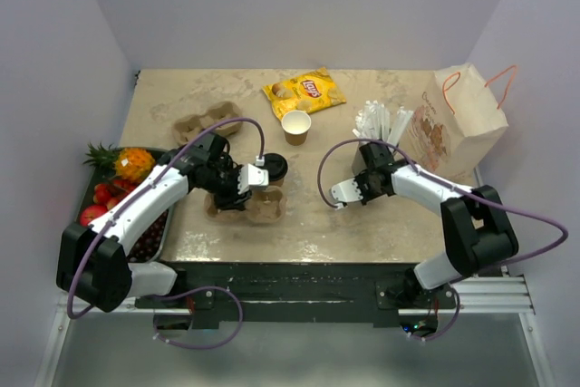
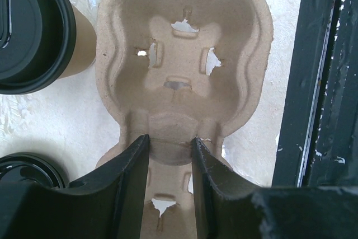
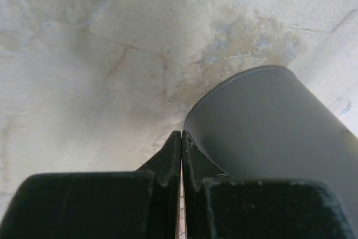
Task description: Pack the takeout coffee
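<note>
A takeout coffee, a tan kraft cup under a black lid, stands just beyond the moulded-pulp carrier. In the left wrist view the same coffee is at the upper left and the carrier fills the centre, its wells empty. My left gripper is closed on the carrier's raised middle bridge. A second black lid shows at the lower left. An unlidded kraft cup stands farther back. My right gripper is shut over bare table beside the grey cup.
A chips bag lies at the back. The grey cup of wrapped straws stands beside a paper bag on the right. A second pulp carrier sits back left. A fruit tray is at the left; the table's dark front edge is close.
</note>
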Robot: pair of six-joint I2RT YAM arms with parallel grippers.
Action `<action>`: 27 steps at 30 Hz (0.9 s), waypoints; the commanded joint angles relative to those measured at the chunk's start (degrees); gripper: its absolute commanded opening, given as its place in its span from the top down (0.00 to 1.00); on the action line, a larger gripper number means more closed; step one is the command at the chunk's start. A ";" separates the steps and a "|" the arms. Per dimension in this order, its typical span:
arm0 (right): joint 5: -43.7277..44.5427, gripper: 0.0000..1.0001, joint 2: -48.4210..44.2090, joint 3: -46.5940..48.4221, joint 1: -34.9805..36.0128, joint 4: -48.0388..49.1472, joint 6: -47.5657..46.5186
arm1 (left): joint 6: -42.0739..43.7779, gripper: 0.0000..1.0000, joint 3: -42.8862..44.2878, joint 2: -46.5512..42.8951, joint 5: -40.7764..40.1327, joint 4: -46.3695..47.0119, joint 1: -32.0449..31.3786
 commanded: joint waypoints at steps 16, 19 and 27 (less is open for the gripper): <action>4.35 1.00 19.86 16.51 -0.07 10.31 -3.86 | -1.56 0.92 -3.02 -0.23 -1.83 0.90 -1.01; 2.77 1.00 18.11 16.78 0.10 6.61 -3.07 | -1.39 0.92 -3.19 -0.23 -1.83 0.99 -1.01; -13.39 1.00 -0.15 20.36 2.90 -10.60 13.69 | -1.03 0.91 -4.86 0.90 -0.69 2.74 -1.10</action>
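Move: The straw holder stands against the right hand's shut, low fingertips, its middle some 5 cm ahead and 3 cm to the right. The paper bag is about 13 cm ahead and 21 cm to the right, the empty cup 15 cm ahead and 17 cm to the left. The left hand already holds a cup carrier over bare table, some 9 cm below and 2 cm back. From this hand, the lidded cup is about 7 cm ahead and 6 cm to the right, a black lid 8 cm ahead and 8 cm left. Forward and low over the table, the right hand pushes the straw holder with its closed fingers for some 10 cm, drifting slightly left, then turns back about 4 cm while rising. Meanwhile the left hand keeps its grip on the carrier and eases it down nearly 3 cm and a little back, away from the lidded cup. ##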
